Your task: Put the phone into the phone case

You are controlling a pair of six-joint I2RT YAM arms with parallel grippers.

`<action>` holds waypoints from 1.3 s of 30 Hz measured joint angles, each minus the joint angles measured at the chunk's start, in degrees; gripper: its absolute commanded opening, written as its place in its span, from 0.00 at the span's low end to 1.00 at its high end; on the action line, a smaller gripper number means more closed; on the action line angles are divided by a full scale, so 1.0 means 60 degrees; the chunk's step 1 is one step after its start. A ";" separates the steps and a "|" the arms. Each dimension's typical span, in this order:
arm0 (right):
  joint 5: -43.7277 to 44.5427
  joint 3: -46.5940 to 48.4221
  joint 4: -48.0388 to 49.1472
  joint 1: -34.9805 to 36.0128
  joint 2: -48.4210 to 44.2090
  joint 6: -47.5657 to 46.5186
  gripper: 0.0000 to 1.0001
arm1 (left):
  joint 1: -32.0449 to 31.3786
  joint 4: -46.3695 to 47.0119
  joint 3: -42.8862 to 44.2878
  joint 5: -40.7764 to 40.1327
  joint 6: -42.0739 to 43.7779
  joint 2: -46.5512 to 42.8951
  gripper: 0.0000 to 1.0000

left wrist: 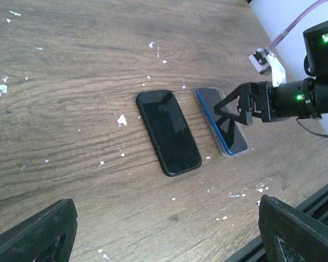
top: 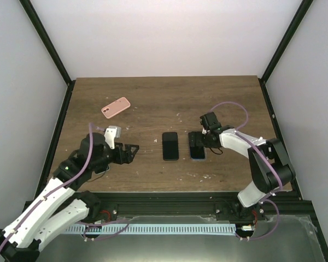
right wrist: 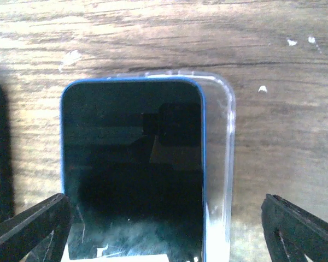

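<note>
A blue-edged phone [right wrist: 131, 164] with a dark screen lies on a clear phone case [right wrist: 221, 164]. It sits shifted sideways, so a strip of the case shows along one long side and at the top corner. My right gripper [right wrist: 164, 240] is open, with one finger [right wrist: 33, 229] on each side of the phone and case, touching neither. From above, the phone [top: 197, 146] lies right of centre with the right gripper [top: 201, 140] over it. My left gripper [top: 132, 153] is open above bare wood, left of the phone [left wrist: 221, 121]. In the left wrist view its own jaws [left wrist: 167, 234] hold nothing.
A black phone-sized slab [top: 170, 146] lies flat just left of the blue phone, also seen from the left wrist [left wrist: 168, 132]. A pink phone case [top: 115, 107] rests at the back left. White flecks dot the wooden table [top: 153, 93]. Black frame posts edge it.
</note>
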 measured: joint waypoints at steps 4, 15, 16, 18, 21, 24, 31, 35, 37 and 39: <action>-0.0441 0.0000 0.0448 -0.0306 0.0528 -0.0302 0.91 | 0.0000 0.0007 0.0000 0.0098 -0.0047 0.0375 0.87; -0.1570 -0.0284 0.1639 -0.0484 0.0732 -0.1133 0.71 | -0.0004 0.0801 -0.0324 0.0903 -0.0849 0.1461 0.80; -0.1672 -0.0459 0.1745 -0.0470 0.0616 -0.1129 0.70 | -0.0015 0.0914 -0.0324 0.0965 -0.0933 0.1639 0.79; -0.1847 -0.0820 0.1836 -0.0401 0.0299 -0.1096 0.69 | -0.0076 0.1144 -0.0342 0.1060 -0.1107 0.1916 0.78; -0.2073 -0.1304 0.1858 -0.0146 -0.0153 -0.0973 0.66 | -0.0302 0.1599 -0.0477 0.1169 -0.1424 0.2310 0.77; -0.2328 -0.1694 0.1927 0.0142 -0.0514 -0.0805 0.65 | -0.0616 0.2055 -0.0612 0.1279 -0.1759 0.2769 0.74; -0.2645 -0.2073 0.2280 0.0441 -0.0754 -0.0670 0.63 | -0.1078 0.3311 -0.0922 0.1606 -0.2430 0.3901 0.65; -0.2714 -0.2076 0.2794 0.0441 -0.0525 -0.0743 0.64 | -0.1086 0.3971 -0.1133 0.1770 -0.2787 0.4535 0.62; -0.2790 -0.1989 0.3071 0.0441 -0.0313 -0.0849 0.63 | -0.1086 0.4258 -0.1173 0.1821 -0.2918 0.4845 0.61; -0.2911 -0.1792 0.3333 0.0474 0.0007 -0.0929 0.63 | -0.1082 0.4583 -0.1257 0.1916 -0.3082 0.5093 0.60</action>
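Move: The blue-edged phone, lying in the clear case, has its middle about 3 cm back, 1 cm left and 3 cm below the right hand. The clear case shows along its right side, some 3 cm back of that hand and level with it sideways; the black phone lies about 14 cm left and 3 cm back. From the left hand, the blue-edged phone is roughly 8 cm ahead, 29 cm right and 20 cm below. The right hand dips about 1.5 cm and reaches 2 cm forward, then sweeps back and left low over the phone before easing forward again, ending some 6 cm to the left; it turns and rolls about 15 degrees each while its fingers close partway, and its right finger comes against the clear case's right edge, pushing case and phone towards the black phone. Meanwhile the left hand sinks about 11 cm and goes 9 cm right towards the black phone, tipping down some 25 degrees and part-closing, still clear above the table. ##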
